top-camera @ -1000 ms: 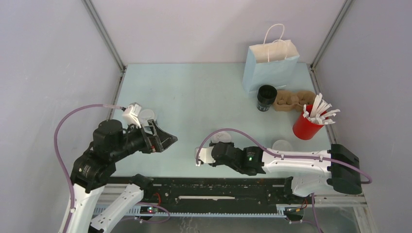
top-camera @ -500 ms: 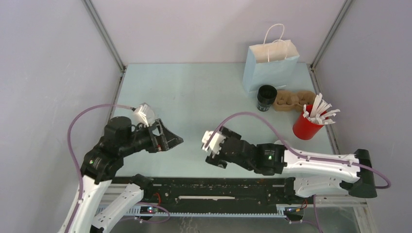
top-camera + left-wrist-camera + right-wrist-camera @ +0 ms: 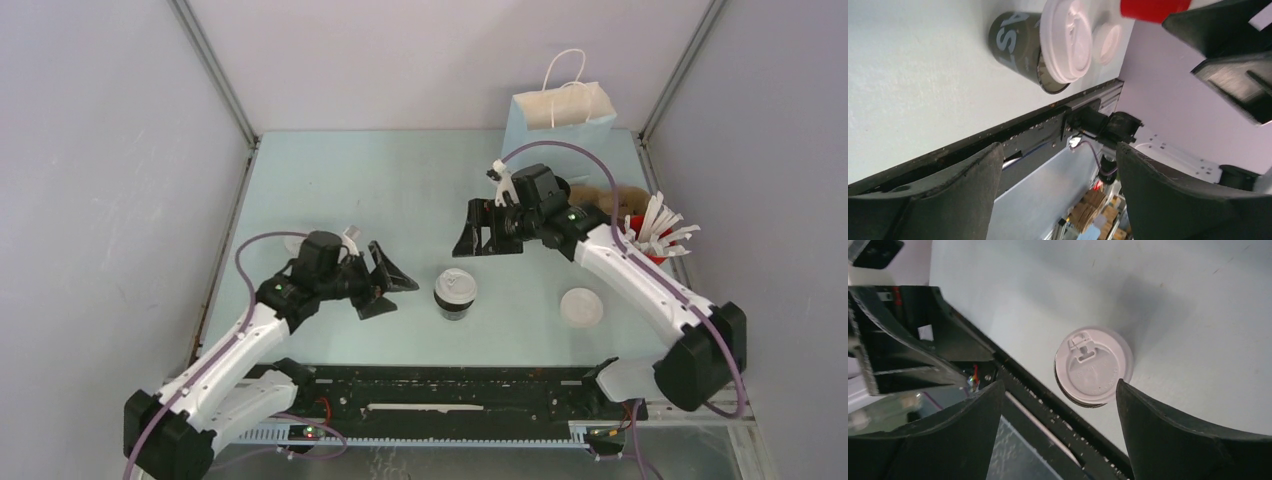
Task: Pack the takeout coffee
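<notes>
A dark coffee cup point(image 3: 455, 295) with a white lid point(image 3: 1093, 367) stands upright near the table's front middle. My left gripper point(image 3: 390, 293) is just left of it, open and empty; in the left wrist view the cup point(image 3: 1015, 42) lies ahead of the gripper point(image 3: 1058, 150), outside the jaws. My right gripper point(image 3: 478, 240) hangs open above and behind the cup, empty, looking down on the lid between its fingers point(image 3: 1158, 435). The light-blue paper bag point(image 3: 555, 120) stands at the back right. The cardboard carrier point(image 3: 612, 193) beside it is partly hidden by the right arm.
A red cup point(image 3: 648, 250) full of white sticks stands at the right. A loose white lid point(image 3: 582, 306) lies right of the coffee cup, and another lid point(image 3: 297, 241) sits behind the left arm. The black rail point(image 3: 440, 385) runs along the near edge.
The lidded cup now stands at the front middle. My right gripper has let go, opened and swung back over the table. My left gripper has moved right, up beside the cup.
</notes>
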Robot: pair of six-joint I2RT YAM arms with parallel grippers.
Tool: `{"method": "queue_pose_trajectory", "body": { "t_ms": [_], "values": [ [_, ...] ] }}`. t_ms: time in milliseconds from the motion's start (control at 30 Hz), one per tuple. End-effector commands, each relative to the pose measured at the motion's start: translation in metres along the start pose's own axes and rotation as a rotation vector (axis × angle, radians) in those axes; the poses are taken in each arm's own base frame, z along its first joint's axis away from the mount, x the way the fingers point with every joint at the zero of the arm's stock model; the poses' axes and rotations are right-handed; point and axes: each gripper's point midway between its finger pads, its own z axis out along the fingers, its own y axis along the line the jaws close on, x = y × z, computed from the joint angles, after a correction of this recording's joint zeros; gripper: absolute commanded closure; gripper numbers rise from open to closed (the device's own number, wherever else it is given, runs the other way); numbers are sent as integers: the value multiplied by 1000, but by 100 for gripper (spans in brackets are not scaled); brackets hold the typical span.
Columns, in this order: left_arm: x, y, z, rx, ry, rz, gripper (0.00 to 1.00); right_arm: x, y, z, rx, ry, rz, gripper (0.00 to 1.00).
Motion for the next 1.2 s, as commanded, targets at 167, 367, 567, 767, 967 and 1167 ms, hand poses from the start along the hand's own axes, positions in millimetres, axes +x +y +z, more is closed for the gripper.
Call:
{"method": "queue_pose_trajectory", "body": {
  "t_ms": [167, 367, 567, 767, 967, 1167],
  "values": [
    [21, 10, 56, -24, 68, -6, 28, 33, -19, 27, -139, 262, 57, 26],
    [21, 17, 81, -27, 99, -25, 47, 29, -33, 46, -195, 273, 56, 27],
    [26, 26, 96, -56, 144, -35, 57, 29, -40, 63, -235, 289, 27, 27],
    [30, 30, 97, -74, 156, -31, 57, 38, -40, 81, -253, 339, 14, 28],
    [31, 34, 99, -87, 157, -27, 56, 46, -39, 85, -247, 368, -10, 37],
    [26, 27, 101, -81, 148, -8, 57, 51, -39, 79, -214, 377, -35, 48]
  ]
}}
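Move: The white lid resting off-centre on the cup is some 4 cm ahead, 10 cm to the right and 8 cm below the left hand; from the right hand it is about 3 cm back, 5 cm left and 12 cm down. A spare lid lies flat roughly 27 cm to the right of that cup, and the black cup stands 20 cm right of and 20 cm beyond it. A lidded cup stands 31 cm left of it and 11 cm farther out. Down and to the right, about 9 and 6 cm, the left hand sinks to the cup's near-left rim, closing to under half and tipping down some 10 degrees, one fingertip coming against the rim below the lid. The right hand descends about 12 cm, drifting slightly left and turning counter-clockwise, its fingers half closing as they reach the lid's far right side, one tip over its top. ##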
